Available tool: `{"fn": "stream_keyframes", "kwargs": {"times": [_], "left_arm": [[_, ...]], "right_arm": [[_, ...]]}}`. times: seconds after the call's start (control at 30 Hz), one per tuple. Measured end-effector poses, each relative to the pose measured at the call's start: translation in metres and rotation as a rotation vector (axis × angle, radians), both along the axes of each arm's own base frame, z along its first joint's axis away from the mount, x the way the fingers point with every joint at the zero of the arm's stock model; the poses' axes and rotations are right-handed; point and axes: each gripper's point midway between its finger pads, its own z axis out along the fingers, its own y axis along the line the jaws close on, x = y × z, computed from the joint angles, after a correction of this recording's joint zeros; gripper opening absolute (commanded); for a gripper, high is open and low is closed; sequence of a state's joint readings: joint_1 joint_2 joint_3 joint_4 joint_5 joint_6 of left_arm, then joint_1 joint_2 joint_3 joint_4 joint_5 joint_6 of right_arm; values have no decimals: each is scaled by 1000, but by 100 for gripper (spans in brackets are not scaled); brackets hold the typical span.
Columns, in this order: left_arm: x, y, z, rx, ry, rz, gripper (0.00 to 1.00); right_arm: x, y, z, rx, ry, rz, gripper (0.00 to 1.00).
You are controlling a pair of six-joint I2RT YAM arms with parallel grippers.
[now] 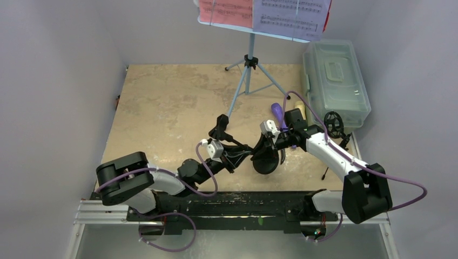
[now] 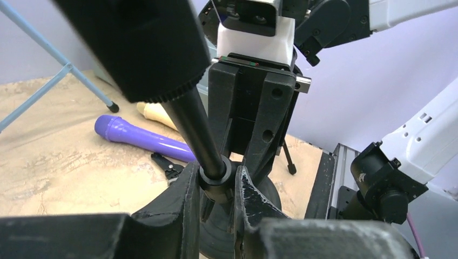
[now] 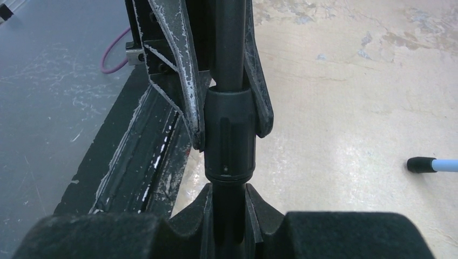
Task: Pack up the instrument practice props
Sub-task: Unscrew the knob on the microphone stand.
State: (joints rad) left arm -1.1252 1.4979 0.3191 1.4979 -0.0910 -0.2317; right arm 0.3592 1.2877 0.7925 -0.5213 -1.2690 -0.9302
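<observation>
The black round-base pole (image 1: pixel 237 143) hangs tilted over the table's front middle, its round base (image 1: pixel 266 159) lowest. My left gripper (image 2: pixel 216 181) is shut on the collar (image 2: pixel 215 175) partway up the pole. My right gripper (image 3: pixel 229 202) is shut on the same pole (image 3: pixel 229 145), facing the left one. Behind them lie the purple microphone (image 2: pixel 143 139) and the cream microphone (image 2: pixel 156 114). The light-blue music desk (image 1: pixel 248 70) stands at the back with red (image 1: pixel 224 11) and purple (image 1: pixel 291 13) pages. The black mic tripod (image 1: pixel 333 125) stands at the right.
A translucent grey-green box (image 1: pixel 336 81) with its lid shut sits at the back right. One blue stand leg's rubber tip (image 3: pixel 421 164) shows near the right gripper. A small black clip (image 2: pixel 167 164) lies beside the purple microphone. Grey walls close in on both sides.
</observation>
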Motion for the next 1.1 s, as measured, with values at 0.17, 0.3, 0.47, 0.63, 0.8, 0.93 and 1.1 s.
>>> {"fn": "stream_keyframes", "kwargs": {"times": [0.17, 0.3, 0.47, 0.63, 0.8, 0.93, 1.1], "left_arm": [[11, 4, -3, -65, 123, 50, 0], [24, 10, -8, -176, 298, 113, 0], [46, 13, -11, -333, 541, 220, 0], [79, -1, -16, -336, 779, 420, 0], [84, 2, -21, -363, 892, 503, 0], [83, 3, -26, -367, 933, 515, 16], [80, 3, -23, -363, 936, 509, 52]], "right_arm": [[10, 0, -2, -34, 18, -51, 0], [24, 2, -4, -75, 41, -131, 0], [43, 3, -6, -104, 62, -239, 0], [68, -7, -12, -136, 61, -376, 0], [74, -7, -12, -141, 57, -418, 0], [71, -7, -16, -150, 76, -422, 0], [70, -6, -15, -143, 82, -414, 0]]}}
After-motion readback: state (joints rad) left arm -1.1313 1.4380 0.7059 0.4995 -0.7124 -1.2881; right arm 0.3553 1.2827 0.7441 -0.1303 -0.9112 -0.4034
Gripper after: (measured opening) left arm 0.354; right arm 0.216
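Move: Around the black knob on the microphone stand's pole, the left fingers are already closed, with the knob at the left hand point. The round base sits some 8 cm to the right, 4 cm back and 13 cm below; the purple microphone lies about 17 cm right, 9 cm ahead and 18 cm below. From the right hand, gripping the pole beneath, the knob is roughly 3 cm left, 1 cm ahead and 4 cm up. Twisting the knob counter-clockwise, the left hand swings some 65 degrees around the leaning pole, from pointing mostly right to mostly forward, and travels about 8 cm forward and slightly down before its fingers start to part. The right hand keeps its pinch on the pole below, moving about 7 cm forward with it and turning some 25 degrees clockwise. ##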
